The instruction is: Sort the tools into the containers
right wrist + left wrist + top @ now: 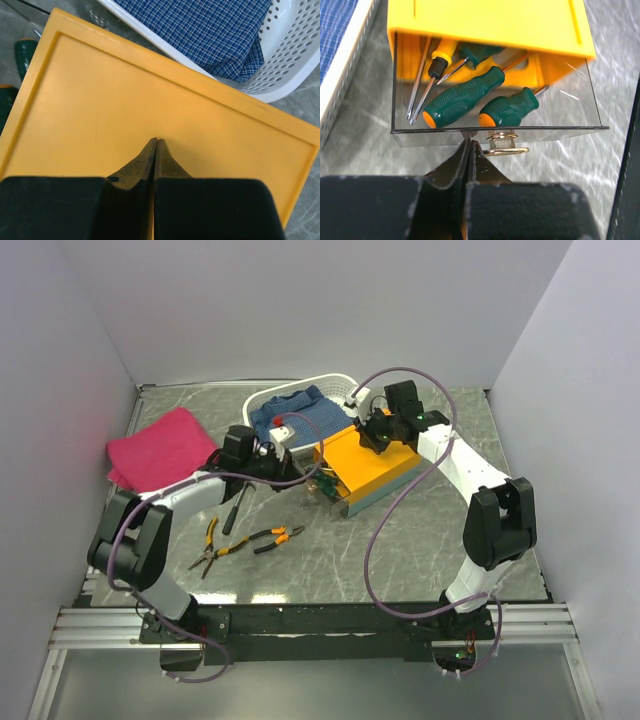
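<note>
The orange-yellow container (372,465) lies mid-table with its clear drawer (570,115) pulled out toward the left arm. Inside the drawer lie several green-handled screwdrivers (465,97) with orange ends. My left gripper (470,143) is shut, its tips against the drawer's front edge at a small grey tab, beside a brass knob (506,144). I cannot tell whether the tab is pinched. My right gripper (157,141) is shut, its tips resting on the flat yellow lid (150,90). On the table left of the box lie yellow-handled pliers (208,546), orange-and-black pliers (262,540) and a black-handled tool (233,512).
A white perforated basket (335,383) holding a blue checked cloth (295,410) stands right behind the box. A pink cloth (160,450) lies at the back left. White walls close in the table on three sides. The right arm's purple cable loops over the table near the box.
</note>
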### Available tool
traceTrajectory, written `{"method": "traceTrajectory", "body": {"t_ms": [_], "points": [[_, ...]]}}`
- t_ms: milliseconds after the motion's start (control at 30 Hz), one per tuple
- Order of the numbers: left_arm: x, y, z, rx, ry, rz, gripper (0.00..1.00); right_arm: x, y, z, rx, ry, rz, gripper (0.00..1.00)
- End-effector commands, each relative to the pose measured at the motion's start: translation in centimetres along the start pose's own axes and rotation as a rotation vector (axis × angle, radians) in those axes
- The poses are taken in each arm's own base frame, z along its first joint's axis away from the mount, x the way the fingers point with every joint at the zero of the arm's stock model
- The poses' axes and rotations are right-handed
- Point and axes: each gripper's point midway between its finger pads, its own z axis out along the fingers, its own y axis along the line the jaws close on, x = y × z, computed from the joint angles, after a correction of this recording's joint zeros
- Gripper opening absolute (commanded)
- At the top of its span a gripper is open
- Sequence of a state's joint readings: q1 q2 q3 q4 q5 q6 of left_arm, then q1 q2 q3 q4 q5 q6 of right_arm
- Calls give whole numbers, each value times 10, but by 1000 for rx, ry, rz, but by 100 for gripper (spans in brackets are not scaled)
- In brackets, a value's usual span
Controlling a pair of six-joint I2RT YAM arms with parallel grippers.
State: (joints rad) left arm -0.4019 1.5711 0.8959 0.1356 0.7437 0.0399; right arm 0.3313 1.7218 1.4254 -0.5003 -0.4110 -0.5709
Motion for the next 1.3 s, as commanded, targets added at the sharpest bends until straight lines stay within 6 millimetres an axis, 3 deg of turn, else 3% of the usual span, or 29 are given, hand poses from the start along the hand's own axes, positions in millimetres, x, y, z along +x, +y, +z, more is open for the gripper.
{"method": "traceTrajectory", "body": {"t_ms": [0,200,733,800,833,933,1067,1167,1267], "points": [[-43,-6,26,27,-118,21,5,84,58,14,-194,279,125,0],[-64,13,46,-16,-198,-48,5,84,57,19,-207,283,136,0],[-63,-1,79,24,-165,-33,10,83,57,21,-212,285,154,0],[-62,5,74,-11,-152,-56,18,84,59,20,-215,286,152,0],[-60,7,67,-33,-144,-65,30,85,60,19,-219,289,154,0],[-46,28,38,-183,-120,-192,47,89,62,20,-226,301,157,0],[-21,28,2,-221,-92,-287,58,97,71,25,-300,368,206,0],[-10,25,-7,-219,-100,-268,67,83,75,21,-315,282,167,0],[-4,26,2,-184,-125,-262,70,73,67,25,-285,275,195,0]]}}
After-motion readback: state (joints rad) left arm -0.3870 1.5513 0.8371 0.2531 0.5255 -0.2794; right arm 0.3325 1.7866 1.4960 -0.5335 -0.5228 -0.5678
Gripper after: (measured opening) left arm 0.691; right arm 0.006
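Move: The shut left fingertips are already against the upper drawer's front beside its knob; the front's middle lies about 2 cm back, 2 cm right and 1 cm lower. From there the yellow box's middle is some 13 cm right, 2 cm ahead and 6 cm down, the white basket about 16 cm straight ahead and 8 cm lower. The right fingertips are at the box top, with that drawer front about 9 cm back, 14 cm left and 4 cm below. Keep the left gripper's shut fingertips on the upper drawer's front and push it into the yellow box, about 6 cm to the right and 4 cm forward, easing off towards the end. Then open the fingers wide and draw back some 7 cm left, turning counter-clockwise about 15 degrees. Meanwhile keep the shut right fingers on the box top, letting them shift about 2 cm left. ##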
